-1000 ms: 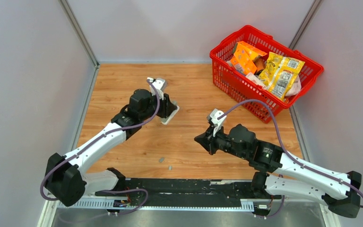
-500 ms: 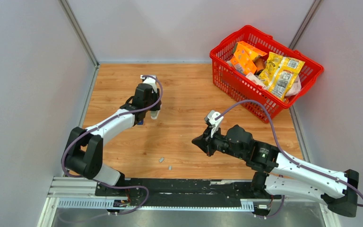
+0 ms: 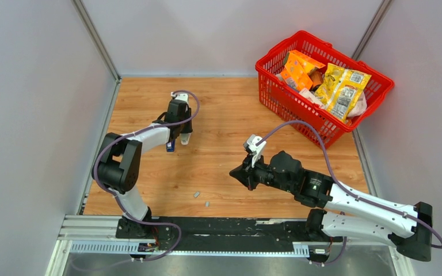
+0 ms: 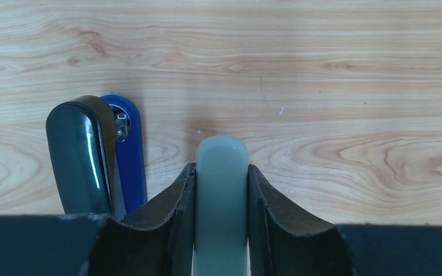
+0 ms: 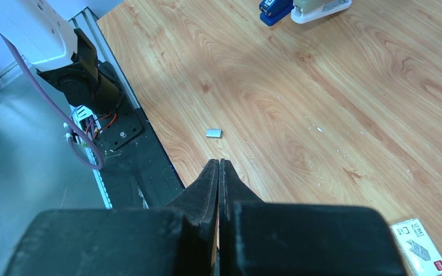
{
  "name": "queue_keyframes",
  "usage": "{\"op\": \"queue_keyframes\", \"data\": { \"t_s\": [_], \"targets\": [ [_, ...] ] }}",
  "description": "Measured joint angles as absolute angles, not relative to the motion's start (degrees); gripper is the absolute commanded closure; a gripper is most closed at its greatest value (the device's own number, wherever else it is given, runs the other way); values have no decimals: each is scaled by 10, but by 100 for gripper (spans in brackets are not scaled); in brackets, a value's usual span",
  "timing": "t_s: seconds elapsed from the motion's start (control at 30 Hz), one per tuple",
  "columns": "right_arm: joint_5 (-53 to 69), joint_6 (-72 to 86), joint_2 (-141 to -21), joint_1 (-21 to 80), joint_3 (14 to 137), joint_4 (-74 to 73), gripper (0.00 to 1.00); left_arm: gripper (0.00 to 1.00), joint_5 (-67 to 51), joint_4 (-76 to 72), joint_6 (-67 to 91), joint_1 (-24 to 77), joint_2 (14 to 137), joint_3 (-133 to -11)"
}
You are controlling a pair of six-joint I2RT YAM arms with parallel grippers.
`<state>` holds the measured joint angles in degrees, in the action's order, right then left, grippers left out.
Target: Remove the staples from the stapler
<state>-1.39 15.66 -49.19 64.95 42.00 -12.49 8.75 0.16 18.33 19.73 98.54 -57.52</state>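
Note:
My left gripper is shut on a pale grey-white stapler, held flat on the wood; the stapler also shows in the top view. A blue and black stapler lies just to its left, apart from it, and also shows in the top view. Two short silvery staple strips lie near the front edge, one beside the other. One strip lies just ahead of my right gripper. That gripper is shut and empty above the wood, and shows mid-table in the top view.
A red basket full of snack packets stands at the back right. A small white printed box lies on the wood near my right arm. Grey walls close in the left, right and back. The black rail runs along the front edge.
My left arm has swung left and folded its elbow in, bringing the white stapler down beside the blue one. My right gripper has crept a little to the left, still shut.

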Motion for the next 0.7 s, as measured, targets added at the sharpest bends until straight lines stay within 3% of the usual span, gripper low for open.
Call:
{"op": "queue_keyframes", "data": {
  "t_s": [0.27,0.57,0.7],
  "targets": [
    [-14,157,-495,649,416,-123,100,36,98,-1,179,197,999,-580],
    [-14,161,-503,649,415,-121,97,34,100,-6,179,196,998,-583],
    [-14,161,-503,649,415,-122,87,34,92,-3,179,196,980,-583]
  ]
}}
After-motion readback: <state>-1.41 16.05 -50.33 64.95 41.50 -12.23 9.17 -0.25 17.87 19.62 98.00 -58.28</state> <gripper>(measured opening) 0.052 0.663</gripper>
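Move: The left gripper still holds the green stapler just above the table; its middle lies about 2 cm back from the finger pads and 1 cm below, and the spot to set it on is directly beneath it. The blue stapler lies alongside, roughly 7 cm to the left, its middle some 1 cm back and 1 cm below the pads. From the right gripper, the green stapler is about 28 cm ahead, 18 cm to the left and 17 cm below. Bring the left gripper down barely 1 cm to set the green stapler on the table beside the blue one, then spread the fingers clear of both its sides to let go, easing forward about half a centimetre. Finish by starting straight up, with hardly any wrist turn. Let the right gripper's closed tips just begin to part. ##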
